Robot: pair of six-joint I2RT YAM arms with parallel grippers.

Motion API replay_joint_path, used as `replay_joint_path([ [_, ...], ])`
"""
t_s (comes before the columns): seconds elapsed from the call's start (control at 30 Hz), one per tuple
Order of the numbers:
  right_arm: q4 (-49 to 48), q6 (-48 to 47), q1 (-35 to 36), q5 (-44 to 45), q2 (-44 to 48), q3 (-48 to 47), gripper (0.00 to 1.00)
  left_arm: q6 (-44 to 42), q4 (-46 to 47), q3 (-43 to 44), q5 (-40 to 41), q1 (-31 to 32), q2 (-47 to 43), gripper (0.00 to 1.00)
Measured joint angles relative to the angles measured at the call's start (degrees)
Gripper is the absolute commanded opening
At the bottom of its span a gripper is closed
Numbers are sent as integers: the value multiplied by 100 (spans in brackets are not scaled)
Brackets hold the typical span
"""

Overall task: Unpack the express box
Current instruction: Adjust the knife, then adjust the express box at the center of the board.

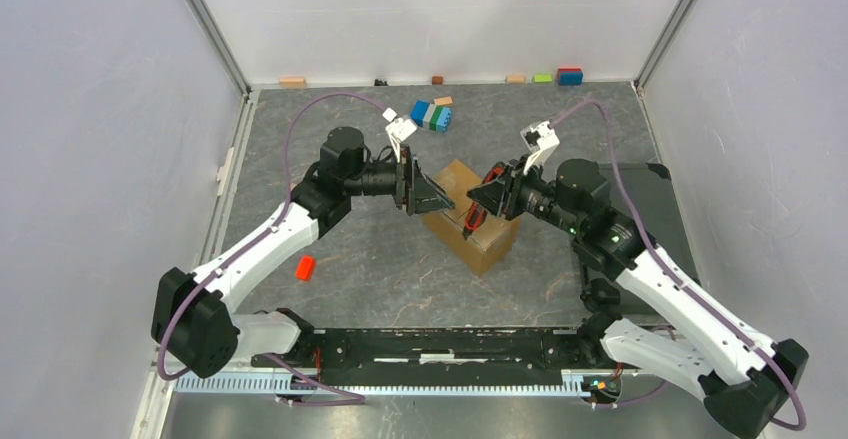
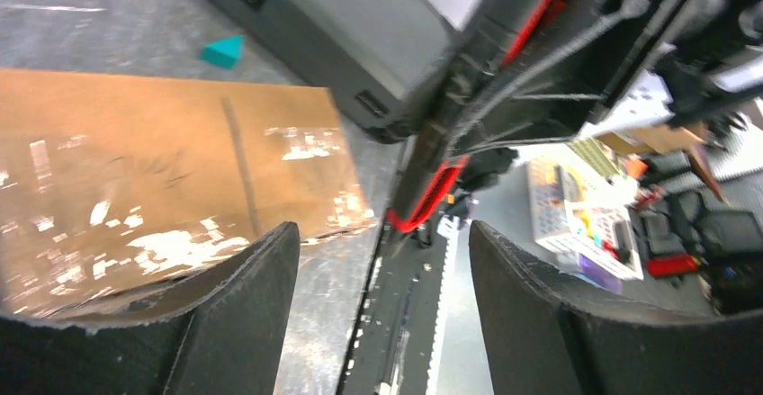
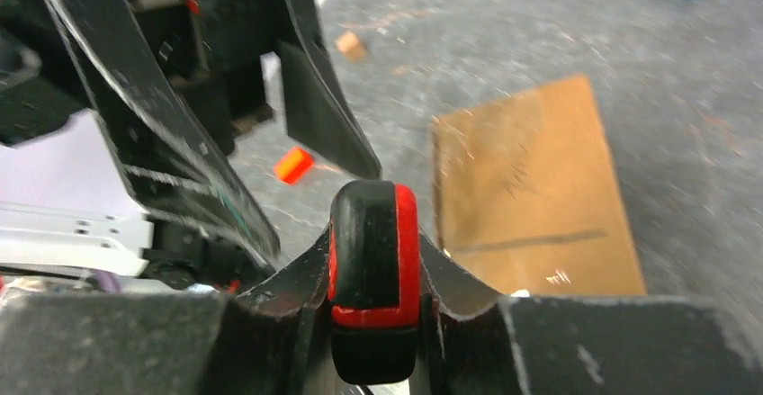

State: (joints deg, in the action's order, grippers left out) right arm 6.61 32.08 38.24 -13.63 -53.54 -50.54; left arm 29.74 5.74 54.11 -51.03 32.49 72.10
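The express box, a plain brown carton, stands mid-table with its top flaps shut. Both grippers meet just above its middle. My left gripper is open with nothing between its fingers; from its wrist, the box top lies to the left of the open gripper. My right gripper is shut on a red-and-black tool, which points down at the box. In the right wrist view the tool sits between the fingers, with the box beyond it and the left gripper's fingers opposite.
A red block lies left of the box and a blue-green block cluster behind it. Several small blocks line the back wall. A flat black tray sits under the right arm. A teal block lies near it.
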Motion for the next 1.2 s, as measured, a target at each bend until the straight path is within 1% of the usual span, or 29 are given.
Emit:
replay_joint_path([
  [0.07, 645, -164, 0, 350, 199, -68, 0, -144, -323, 94, 354, -33, -15, 76],
  [0.17, 1482, -310, 0, 778, 551, -76, 0, -339, -804, 258, 1224, -55, -59, 73],
  [0.3, 2402, -398, 0, 1388, 922, -74, 0, -516, -1364, 584, 2474, -55, -37, 66],
  [0.37, 2673, -402, 0, 1644, 1051, -35, 0, -568, -1650, 820, 3121, -55, 59, 61],
  [0.43, 2868, -402, 0, 1875, 1152, 79, 0, -597, -1888, 1078, 3644, -59, 251, 58],
  [0.6, 3080, -391, 0, 2192, 1185, 575, 0, -608, -2413, 1517, 4520, -66, 857, 56],
  [0.73, 3067, -385, 0, 2280, 1036, 859, 0, -610, -2750, 1593, 4909, -66, 1241, 53],
  [0.9, 2894, -393, 0, 2387, 824, 970, 0, -608, -2975, 1600, 4975, -63, 1508, 51],
  [1.1, 2378, -533, -17, 2424, 328, 968, 0, -605, -2968, 1469, 5021, -35, 1528, 48],
  [1.2, 2116, -664, -68, 2400, 50, 960, 0, -601, -2986, 1239, 5080, 2, 1438, 47],
])
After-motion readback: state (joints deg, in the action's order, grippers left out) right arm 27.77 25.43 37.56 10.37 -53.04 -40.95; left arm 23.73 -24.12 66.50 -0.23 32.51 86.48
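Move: From the left gripper, open and empty, the box's middle lies about 10 cm ahead, 4 cm to the right and some 21 cm below; the knife is some 5 cm to its right, level with it, about 1 cm higher. The right gripper already holds that knife; from it the box's middle is about 9 cm ahead, straight in line, 23 cm down, and the teal block some 13 cm ahead, 18 cm right and 28 cm down. Keep the knife pinched in the right gripper and swing it right and down, then mostly down, about 15 cm in all, tilting the fingers downward, to the near right corner of the box. Meanwhile take the empty left gripper away from the knife, forward and left, then down beside the box's left end, turning some 40 degrees counter-clockwise, fingers dipping and partly closing. ##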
